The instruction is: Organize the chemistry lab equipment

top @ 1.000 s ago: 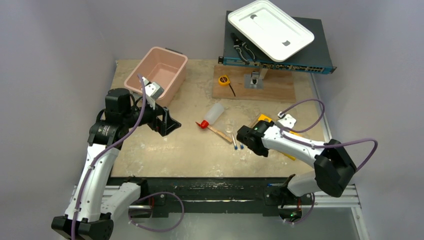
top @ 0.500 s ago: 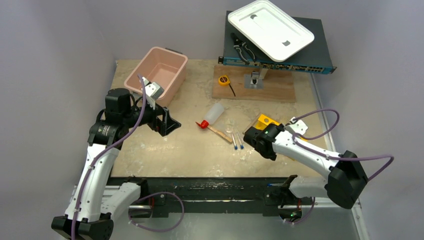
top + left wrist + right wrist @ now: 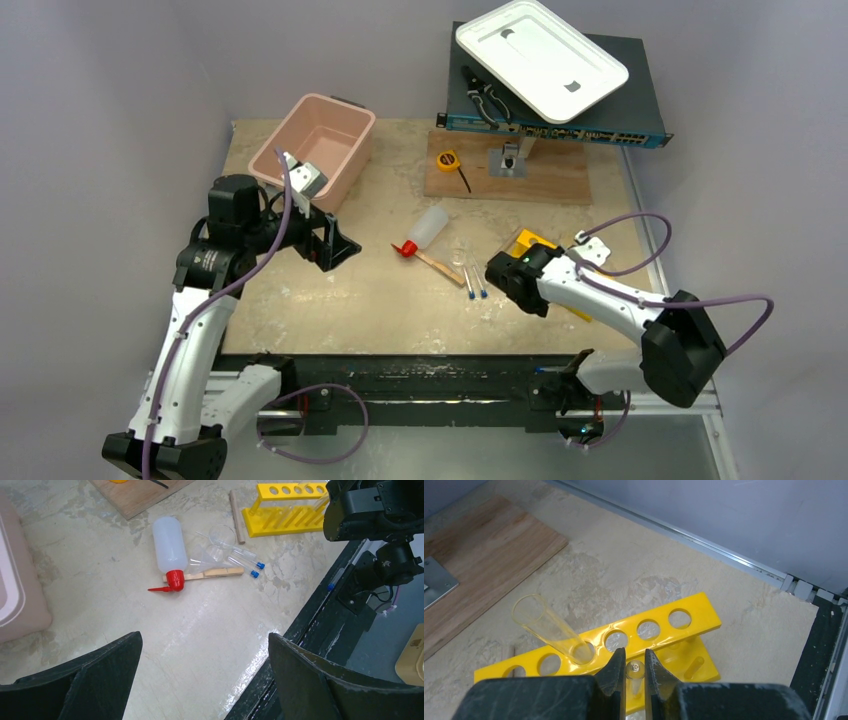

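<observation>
My right gripper (image 3: 634,655) is shut on a thin clear tube (image 3: 635,668), seen end-on between the jaws just above the yellow holed rack (image 3: 684,630). Another clear tube (image 3: 546,625) leans in one of the rack's holes. From above, this gripper (image 3: 503,272) hangs over the middle of the rack (image 3: 531,240). Two tubes with blue tips (image 3: 473,280), a wooden stick (image 3: 440,266) and the squeeze bottle (image 3: 430,227) with a red nozzle lie on the table left of it. My left gripper (image 3: 340,245) hovers open and holds nothing, left of the bottle (image 3: 169,542).
A pink bin (image 3: 315,145) stands at the back left. A wooden board (image 3: 545,180) at the back carries a yellow tape measure (image 3: 447,159). Behind it a dark box (image 3: 620,120) bears black-handled pliers (image 3: 485,98) and a white tray (image 3: 540,55).
My right arm swung its elbow out to the right, uncovering more of the rack, then came back slightly; its gripper stays shut on the tube. The left arm has not moved.
</observation>
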Motion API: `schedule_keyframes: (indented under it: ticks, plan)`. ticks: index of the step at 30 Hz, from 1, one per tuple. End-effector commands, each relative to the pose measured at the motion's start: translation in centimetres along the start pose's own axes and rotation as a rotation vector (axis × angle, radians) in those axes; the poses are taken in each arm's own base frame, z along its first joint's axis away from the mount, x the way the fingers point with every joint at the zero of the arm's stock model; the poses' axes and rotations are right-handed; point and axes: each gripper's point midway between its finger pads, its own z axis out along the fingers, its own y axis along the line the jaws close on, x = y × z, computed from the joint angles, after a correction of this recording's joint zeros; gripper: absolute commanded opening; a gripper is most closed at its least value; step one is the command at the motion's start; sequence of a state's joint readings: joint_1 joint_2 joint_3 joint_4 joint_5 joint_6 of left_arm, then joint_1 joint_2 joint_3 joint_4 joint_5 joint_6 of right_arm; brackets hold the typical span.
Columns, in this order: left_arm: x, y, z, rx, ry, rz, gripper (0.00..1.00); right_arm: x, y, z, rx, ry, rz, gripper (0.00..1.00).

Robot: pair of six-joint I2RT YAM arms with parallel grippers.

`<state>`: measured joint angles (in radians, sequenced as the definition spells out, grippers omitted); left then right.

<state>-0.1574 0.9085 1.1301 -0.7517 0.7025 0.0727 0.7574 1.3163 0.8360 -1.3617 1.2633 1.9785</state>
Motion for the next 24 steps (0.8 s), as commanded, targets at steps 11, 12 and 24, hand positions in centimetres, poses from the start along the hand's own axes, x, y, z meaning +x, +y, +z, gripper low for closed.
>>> schedule_keyframes:
  ticks: [11, 12, 24]
  plan:
    - [-2.1, 0.0, -0.7, -0.006, -0.041, 0.059, 0.97, -0.2, 0.6, 0.4, 0.022, -0.019, 0.042, 0.00]
    - [-2.1, -0.1, -0.7, -0.005, -0.042, 0.061, 0.97, -0.1, 0.6, 0.4, 0.025, -0.016, 0.042, 0.00]
    - [-2.1, -0.1, -0.8, -0.009, -0.043, 0.074, 0.97, -0.4, 0.7, 0.1, 0.029, 0.012, 0.030, 0.45]
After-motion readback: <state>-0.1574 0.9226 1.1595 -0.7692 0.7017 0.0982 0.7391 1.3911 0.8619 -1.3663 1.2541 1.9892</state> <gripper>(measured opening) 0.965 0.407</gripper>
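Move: The right hand already holds a slim clear test tube upright right over the yellow rack's peg row, the peg about 6 cm straight below. From that hand, the big clear tube leaning in the rack's top plate is some 5 cm ahead and 1 cm left, about level; the wooden stick lies roughly 8 cm ahead, 9 cm left, on the table. From the left hand, the peg is about 44 cm right, level ahead, some 20 cm below. Still pinching the clear tube, the right hand eases down about 1 cm onto the rack's peg, with only a few millimetres' drift sideways and a very slight tip. Near the bottom its fingers open to a little under half and let go, staying low on either side of the tube. ##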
